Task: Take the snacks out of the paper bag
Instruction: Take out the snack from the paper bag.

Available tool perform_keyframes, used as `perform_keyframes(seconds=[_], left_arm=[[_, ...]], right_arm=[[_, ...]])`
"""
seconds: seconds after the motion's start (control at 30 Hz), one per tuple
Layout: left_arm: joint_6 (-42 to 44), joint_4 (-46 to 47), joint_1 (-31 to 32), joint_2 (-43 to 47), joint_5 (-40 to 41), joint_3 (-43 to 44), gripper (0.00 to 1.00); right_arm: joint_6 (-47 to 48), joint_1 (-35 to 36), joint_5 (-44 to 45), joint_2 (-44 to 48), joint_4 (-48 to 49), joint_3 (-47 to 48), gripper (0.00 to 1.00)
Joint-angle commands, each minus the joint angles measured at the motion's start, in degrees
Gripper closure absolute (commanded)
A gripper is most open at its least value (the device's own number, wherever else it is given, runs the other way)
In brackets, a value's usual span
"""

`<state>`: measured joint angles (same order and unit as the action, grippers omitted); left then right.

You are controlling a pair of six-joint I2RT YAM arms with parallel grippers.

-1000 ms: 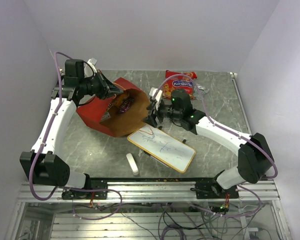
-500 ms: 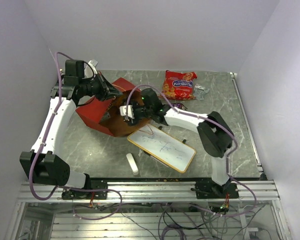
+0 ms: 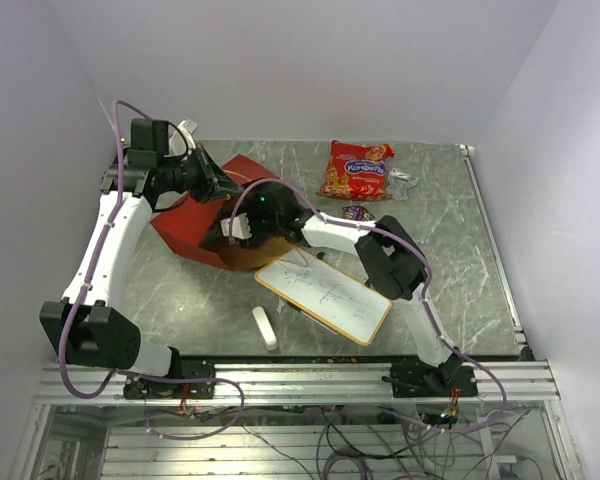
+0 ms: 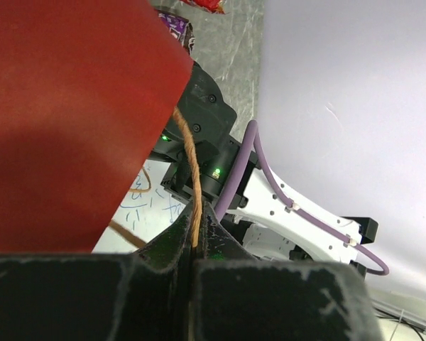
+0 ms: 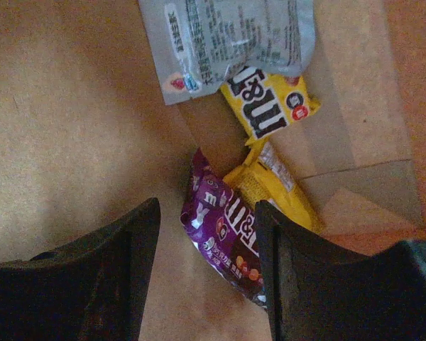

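The red paper bag (image 3: 192, 228) lies tilted, its mouth facing right. My left gripper (image 4: 196, 207) is shut on its twine handle (image 4: 189, 160), holding the mouth up. My right gripper (image 5: 207, 231) is deep inside the bag and open, its jaws on either side of a purple candy pack (image 5: 224, 238). Behind that pack lie two yellow packs (image 5: 270, 106) and a silvery wrapper (image 5: 227, 35). In the top view the bag hides the right fingers. Outside the bag lie a red-orange snack bag (image 3: 357, 170), a small silvery wrapper (image 3: 402, 183) and a purple pack (image 3: 356, 212).
A white whiteboard (image 3: 323, 297) lies just right of and in front of the bag's mouth, under my right forearm. A small white eraser stick (image 3: 265, 328) lies near the front edge. Walls close in the table on three sides.
My right arm has swung left and reached into the bag's mouth, and its jaws have narrowed. The left gripper has kept its hold on the handle without moving.
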<state>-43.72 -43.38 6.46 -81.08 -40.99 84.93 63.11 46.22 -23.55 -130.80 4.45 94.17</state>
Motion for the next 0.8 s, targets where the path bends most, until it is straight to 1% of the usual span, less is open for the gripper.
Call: perform_keyframes(seconds=[0.0,0.07,0.2,0.3,0.33,0.37,0.43,0.47,0.6,0.7,0.77], left_arm=[[1.52,-2.09,0.48,-0.59,-2.21,2.98,0.93],[1.92,-2.72,0.48,-0.62,-2.16,3.16,0.93],[1.60,-2.64,0.48,-0.31,-2.05,2.69,0.93],[1.67,-3.19,0.48,-0.31,-1.90,2.85,0.93],[1.76,-3.42,0.48,-0.35,-1.83,2.95,0.93],[1.86,-3.76,0.50,-0.37,-1.70,3.08,0.93],[2.05,-4.31,0.48,-0.39,-1.48,3.31,0.93],[2.06,-4.45,0.48,-0.40,-1.46,3.36,0.93],[2.36,-5.29,0.48,-0.01,-0.59,3.42,0.93],[1.77,-4.81,0.48,0.62,-0.26,2.64,0.93],[0.92,-3.54,0.48,1.12,-0.17,1.80,0.93]], right_arm=[[1.29,0.50,4.80,-2.93,1.63,1.12,0.44],[1.10,0.61,7.11,-3.92,5.33,0.70,0.44],[1.39,0.81,9.64,-6.38,6.80,2.13,0.44],[0.40,0.80,11.59,-8.33,9.24,2.97,0.48],[0.09,0.94,12.24,-8.88,9.97,3.34,0.51],[-0.30,0.95,12.82,-9.24,10.89,3.63,0.56],[-0.80,0.94,13.42,-9.46,12.31,3.94,0.69],[-1.32,0.98,13.72,-9.39,13.02,3.92,0.73],[-2.09,1.46,13.62,-7.40,13.66,2.89,0.85],[-4.17,1.96,13.08,-3.95,13.72,-0.16,0.92],[-6.93,2.21,12.18,-0.56,14.74,-3.70,0.95]])
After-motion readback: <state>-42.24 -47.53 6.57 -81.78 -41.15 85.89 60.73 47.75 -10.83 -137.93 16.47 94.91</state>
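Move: Just ahead of the half-open right fingers, deep in the tilted bag, lies the purple M&M's packet: about 5 cm forward, 1 cm left and 4 cm lower. One yellow packet lies about 3 cm forward and 5 left of the hand, the other some 1 forward and 8 left, with the grey packet about 1 back and 11 left, all slightly lower. From the left hand, the purple packet lies roughly 12 cm forward, 2 right and 28 below. Reaching about 4 cm forward and 3 cm down inside the bag, the right hand comes onto the near end of the purple M&M's packet, turning some 10 degrees clockwise, then shuts its half-open fingers and pinches that end. It eases back slightly at the finish. The left hand keeps its grip on the bag's cord handle, barely sinking. ##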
